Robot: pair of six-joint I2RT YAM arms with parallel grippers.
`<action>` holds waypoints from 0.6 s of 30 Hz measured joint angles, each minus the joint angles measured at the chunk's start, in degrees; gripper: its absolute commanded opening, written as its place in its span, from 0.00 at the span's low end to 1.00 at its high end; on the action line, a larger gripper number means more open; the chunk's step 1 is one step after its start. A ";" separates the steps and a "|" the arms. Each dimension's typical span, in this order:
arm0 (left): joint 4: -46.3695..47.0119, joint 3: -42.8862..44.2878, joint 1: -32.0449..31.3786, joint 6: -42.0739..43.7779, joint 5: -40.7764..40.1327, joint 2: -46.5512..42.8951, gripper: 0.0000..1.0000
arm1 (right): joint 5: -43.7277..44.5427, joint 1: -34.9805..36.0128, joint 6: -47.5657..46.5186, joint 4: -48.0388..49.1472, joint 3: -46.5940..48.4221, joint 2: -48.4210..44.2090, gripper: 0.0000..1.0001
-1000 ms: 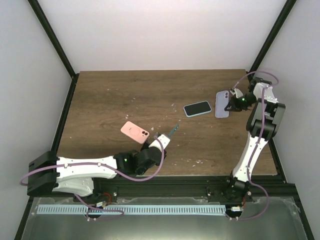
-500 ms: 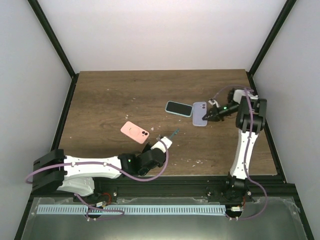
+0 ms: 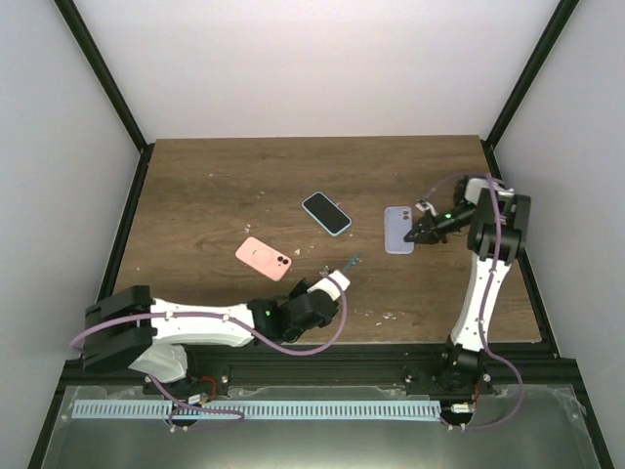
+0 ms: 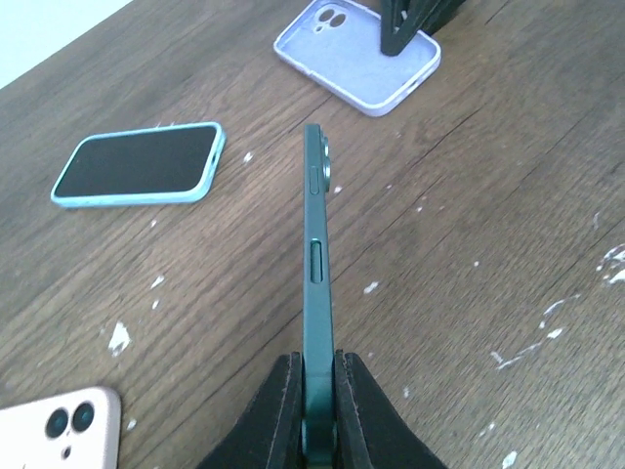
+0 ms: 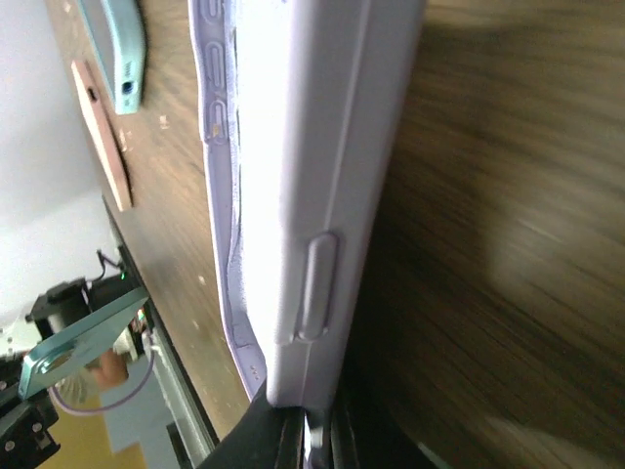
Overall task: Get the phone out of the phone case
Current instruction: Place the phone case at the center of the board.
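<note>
A dark green phone stands edge-on above the table, out of any case, with my left gripper shut on its lower end. From above, that phone sticks out of the left gripper at the near middle. The empty lilac phone case lies open side up at the right. My right gripper is shut on its right wall. The right wrist view shows the case edge-on, pinched by the right gripper.
A phone in a light blue case lies screen up in the middle of the table, left of the lilac case. A pink phone lies camera side up further left. White flecks dot the wood.
The right gripper has drawn the lilac case left and nearer. The blue-cased phone has slid left and turned. The left arm has shifted a little right with the green phone.
</note>
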 measured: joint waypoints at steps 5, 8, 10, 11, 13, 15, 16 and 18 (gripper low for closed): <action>4.07 4.44 0.00 6.69 0.68 5.49 0.00 | 5.40 -9.16 -0.07 -1.57 0.00 -1.14 0.03; 5.14 11.87 0.00 11.30 -0.92 12.52 0.00 | 7.89 -11.80 -0.24 -2.71 0.11 -1.60 0.19; 6.23 17.03 0.00 14.62 -2.67 17.79 0.00 | 8.98 -12.50 -0.24 -3.58 0.59 -1.81 0.28; 6.73 18.93 0.02 15.96 -3.41 19.89 0.00 | 9.60 -12.70 -0.28 -4.09 0.98 -2.03 0.31; 6.99 22.64 0.09 18.93 -4.70 24.00 0.00 | 11.04 -12.68 -0.07 -4.22 1.60 -2.78 0.37; 6.23 25.73 0.35 21.07 -5.25 27.17 0.00 | 12.57 -12.79 0.09 -3.63 2.25 -3.58 0.40; 5.33 27.45 0.55 21.88 -5.55 28.50 0.00 | 13.09 -12.96 0.33 -2.91 2.45 -4.02 0.40; 3.43 31.02 1.16 23.26 -6.16 31.19 0.00 | 13.73 -13.68 0.52 -0.72 2.45 -5.11 0.41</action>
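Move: The lavender phone case lies almost flat, pinched by its right edge in the right hand, its middle about 4 cm left and 2 ahead of that hand; the bare wood where it will be left is centred some 4 cm right and 1 ahead. The blue-cased phone is roughly 23 cm left and 7 ahead. From the left hand, which holds the bare phone, the phone case is about 17 cm ahead, 17 right and 12 below. The phone case, still pinched by its right edge, is drawn to the right by the right hand, low over the wood, for about 9 cm; then the fingers open to nearly half and back off a few centimetres farther right, lifting about 1 cm as they dip more steeply. Meanwhile the left hand carries the bare phone right and forward towards the case, about 14 cm, at nearly the same height, rolling its left side up and tipping up some 15 degrees. ##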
